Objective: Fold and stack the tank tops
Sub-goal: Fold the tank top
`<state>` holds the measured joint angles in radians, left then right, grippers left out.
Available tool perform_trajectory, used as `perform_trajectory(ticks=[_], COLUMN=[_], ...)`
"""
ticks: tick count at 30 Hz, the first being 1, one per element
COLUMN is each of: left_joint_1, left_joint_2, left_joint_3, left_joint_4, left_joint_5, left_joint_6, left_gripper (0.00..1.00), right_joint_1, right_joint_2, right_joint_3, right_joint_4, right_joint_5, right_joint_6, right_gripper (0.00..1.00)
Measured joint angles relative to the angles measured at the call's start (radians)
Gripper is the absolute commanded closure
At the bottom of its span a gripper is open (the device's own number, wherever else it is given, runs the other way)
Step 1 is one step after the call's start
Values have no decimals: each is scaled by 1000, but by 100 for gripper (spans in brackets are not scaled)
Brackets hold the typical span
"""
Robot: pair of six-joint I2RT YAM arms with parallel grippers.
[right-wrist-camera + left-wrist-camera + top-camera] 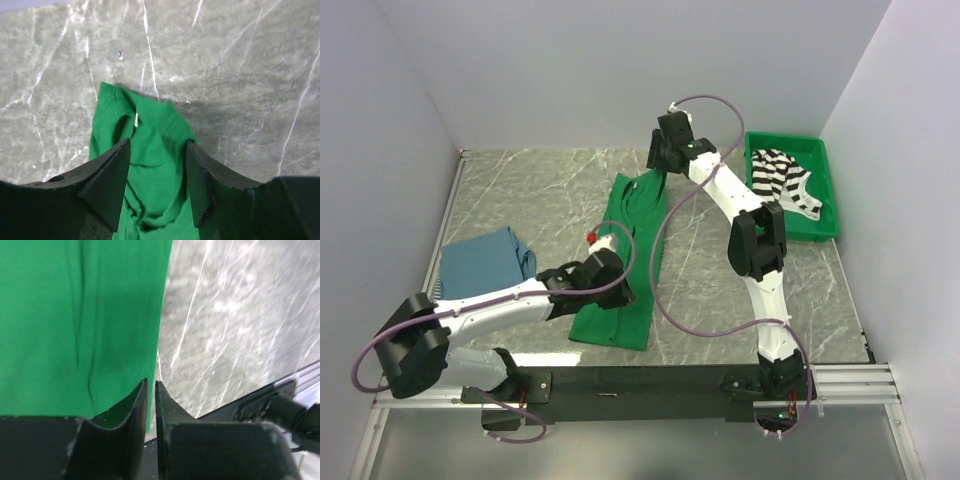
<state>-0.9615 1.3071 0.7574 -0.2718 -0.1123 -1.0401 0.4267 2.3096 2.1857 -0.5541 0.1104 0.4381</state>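
The green tank top (640, 215) lies folded in a long strip down the middle of the table. My left gripper (620, 293) hovers at its near right edge; in the left wrist view the jaws (151, 382) stand a narrow slit apart with nothing between them, and the green cloth (75, 315) lies flat to their left. My right gripper (658, 172) is over the far end, open (158, 141), its fingers either side of the bunched shoulder end (150, 120) without clamping it. A folded blue tank top (480, 262) lies at the left. A black-and-white striped tank top (782, 178) lies in the bin.
The green plastic bin (830, 190) stands at the far right against the wall. White walls close the table on three sides. A black rail (260, 402) runs along the near edge by the arm bases. Marble tabletop (720, 290) shows between the green top and the bin.
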Motion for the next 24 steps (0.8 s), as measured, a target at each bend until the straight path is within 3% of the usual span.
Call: perform_trajectory(ticks=[7,18,24], left_joint_1=[54,57,58], left_joint_2=[-65,-71,-78], left_joint_3=[-6,-43,-51], left_joint_4=[-8,-26,-25], left_joint_5=[-8,-8,0], left_joint_6=[10,11,13], left_gripper=[83,83,84], right_joint_1=[0,0,0], right_joint_2=[24,192,176], right_joint_3=[11,53,6], right_joint_4=[-23,-40,-25], right_joint_5=[2,23,23], right_joint_6=[15,41,51], right_gripper=[45,43,42])
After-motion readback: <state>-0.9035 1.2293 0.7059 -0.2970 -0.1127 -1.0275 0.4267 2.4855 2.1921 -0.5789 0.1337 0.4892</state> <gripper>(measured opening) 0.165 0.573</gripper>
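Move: My right hand is open, the tank top's right shoulder still clinging to its right finger, about 2 cm to the right of the hand point and hardly lower. The place to lay it is some 12 cm straight below. At that level the small white tag lies roughly 4 cm left and 1 cm ahead of my right hand, the left shoulder about 8 cm left and 2 cm ahead. From my left hand, the lifted shoulder is some 36 cm ahead, 8 cm right and 4 cm higher. I turn my right hand back down, sinking about 10 cm almost straight to the table to set the clinging shoulder beside the neckline, tipping the fingers some 10 degrees further down and keeping them open. My left hand, free above the lower part of the tank top, eases about 2.5 cm left, bobbing up slightly and back, its fingers nearly shut. ##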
